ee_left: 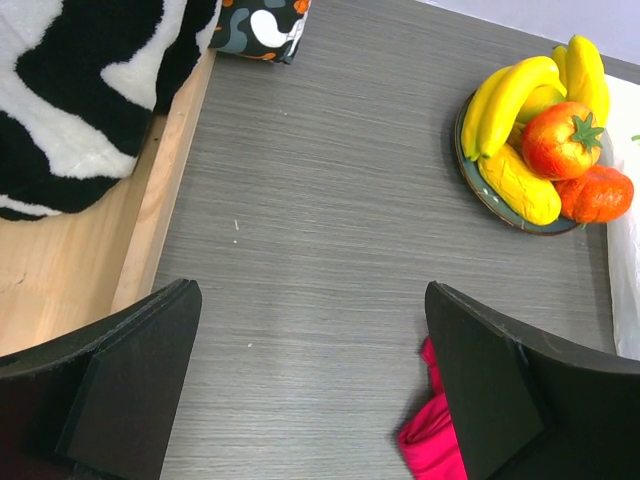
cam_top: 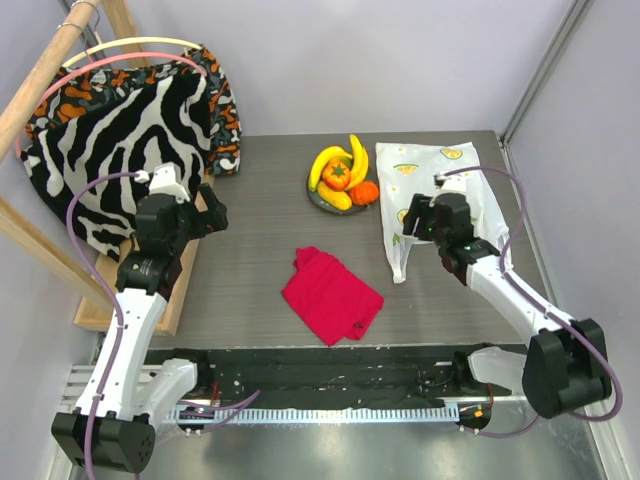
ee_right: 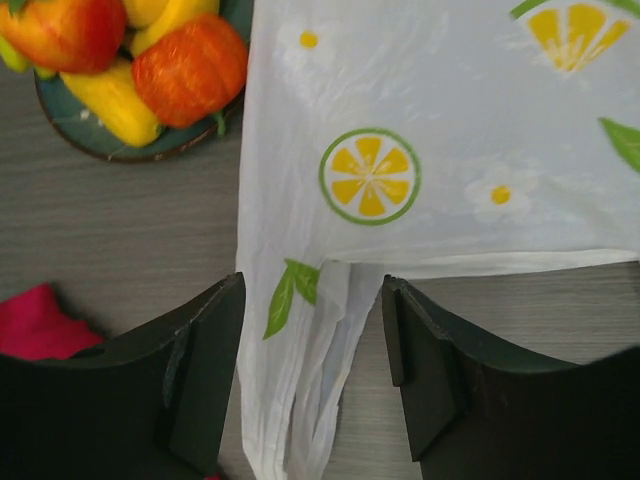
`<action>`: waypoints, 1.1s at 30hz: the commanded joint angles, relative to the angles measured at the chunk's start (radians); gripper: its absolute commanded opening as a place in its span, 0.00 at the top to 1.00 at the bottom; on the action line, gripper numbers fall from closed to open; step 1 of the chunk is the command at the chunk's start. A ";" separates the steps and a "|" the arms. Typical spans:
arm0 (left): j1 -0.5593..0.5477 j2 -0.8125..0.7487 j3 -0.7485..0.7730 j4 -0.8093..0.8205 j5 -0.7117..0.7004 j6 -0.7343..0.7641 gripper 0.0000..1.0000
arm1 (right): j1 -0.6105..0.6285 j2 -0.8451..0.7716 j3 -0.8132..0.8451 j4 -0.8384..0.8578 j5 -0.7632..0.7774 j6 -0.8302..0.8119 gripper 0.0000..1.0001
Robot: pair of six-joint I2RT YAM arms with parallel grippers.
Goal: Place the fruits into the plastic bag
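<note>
The fruits [cam_top: 340, 178] lie heaped on a dark round plate [cam_top: 318, 200] at the back middle of the table: yellow bananas [ee_left: 510, 100], a red-orange one with a green top [ee_left: 562, 140] and a small orange [ee_right: 190, 65]. Right of the plate the plastic bag [cam_top: 440, 195] lies flat, white with citrus slices and leaves. My right gripper [ee_right: 312, 290] is low over the bag's near left handle loop [ee_right: 300, 380]. Its jaws stand apart above the loop, so it is open. My left gripper [ee_left: 310, 300] hangs wide open over bare table, left of the plate, holding nothing.
A red folded cloth [cam_top: 330, 295] lies in the middle of the table, near my left gripper's right finger. Zebra-striped fabric [cam_top: 130, 140] drapes over a wooden frame [ee_left: 150, 210] along the left edge. A metal post stands at the back right corner.
</note>
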 commanded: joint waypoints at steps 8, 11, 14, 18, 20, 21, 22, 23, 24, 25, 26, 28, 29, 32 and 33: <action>-0.063 0.002 -0.033 0.012 -0.065 -0.089 0.00 | 0.162 0.128 0.032 -0.154 0.044 0.026 0.37; -0.170 0.074 -0.004 0.021 -0.081 -0.104 0.00 | 0.161 0.136 0.006 -0.145 0.034 0.035 0.37; -0.320 0.142 -0.004 0.029 -0.148 -0.139 0.00 | 0.161 0.154 -0.002 -0.145 -0.014 0.047 0.38; -0.514 0.252 -0.027 0.156 -0.266 -0.199 0.00 | 0.162 0.176 -0.007 -0.135 -0.040 0.069 0.39; -0.571 0.328 -0.015 0.199 -0.282 -0.233 0.00 | 0.161 0.183 -0.002 -0.143 -0.032 0.075 0.40; -0.585 0.349 -0.008 0.242 -0.276 -0.253 0.00 | 0.161 0.184 -0.001 -0.143 -0.031 0.075 0.41; -0.608 0.367 -0.005 0.261 -0.259 -0.256 0.00 | 0.161 0.185 0.002 -0.145 -0.040 0.075 0.42; -0.618 0.402 -0.002 0.279 -0.246 -0.256 0.00 | 0.162 0.188 0.006 -0.148 -0.046 0.075 0.45; -0.626 0.415 -0.002 0.319 -0.233 -0.253 0.00 | 0.162 0.193 0.009 -0.152 -0.057 0.078 0.48; -0.635 0.427 -0.005 0.339 -0.216 -0.254 0.00 | 0.162 0.196 0.015 -0.154 -0.068 0.078 0.50; -0.646 0.438 -0.014 0.378 -0.184 -0.254 0.00 | 0.162 0.202 0.018 -0.154 -0.089 0.080 0.54; -0.660 0.461 -0.027 0.400 -0.156 -0.264 0.00 | 0.161 0.226 0.027 -0.160 -0.097 0.087 0.56; -0.661 0.464 -0.033 0.452 -0.125 -0.265 0.00 | 0.162 0.237 0.030 -0.169 -0.100 0.090 0.57; -0.666 0.461 -0.065 0.506 -0.091 -0.270 0.00 | 0.161 0.260 0.042 -0.189 -0.100 0.098 0.57; -0.669 0.452 -0.088 0.520 -0.072 -0.270 0.00 | 0.162 0.262 0.045 -0.189 -0.101 0.098 0.57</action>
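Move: Below and slightly back from the right hand lies the plastic bag's near handle, some 14 cm down, 6 cm back and 6 cm to its left; the bag's body spreads about 13 cm ahead and 6 cm right. From this hand the fruit bowl is roughly 15 cm ahead and 19 cm left, the red cloth 14 cm back and 22 cm left. For the left hand the handle is about 47 cm right, 2 cm back and 24 cm below; the bowl is 33 cm right and 19 cm ahead. Sinking about 11 cm while drawing back and left onto the bag's near handle, the right hand tips some 25 degrees farther down and narrows its part-open fingers to either side of the white strip. The left hand, fingers wide open, swings about 24 cm right and 11 cm down towards the handle, turning clockwise, and gets over the red cloth's far corner. ##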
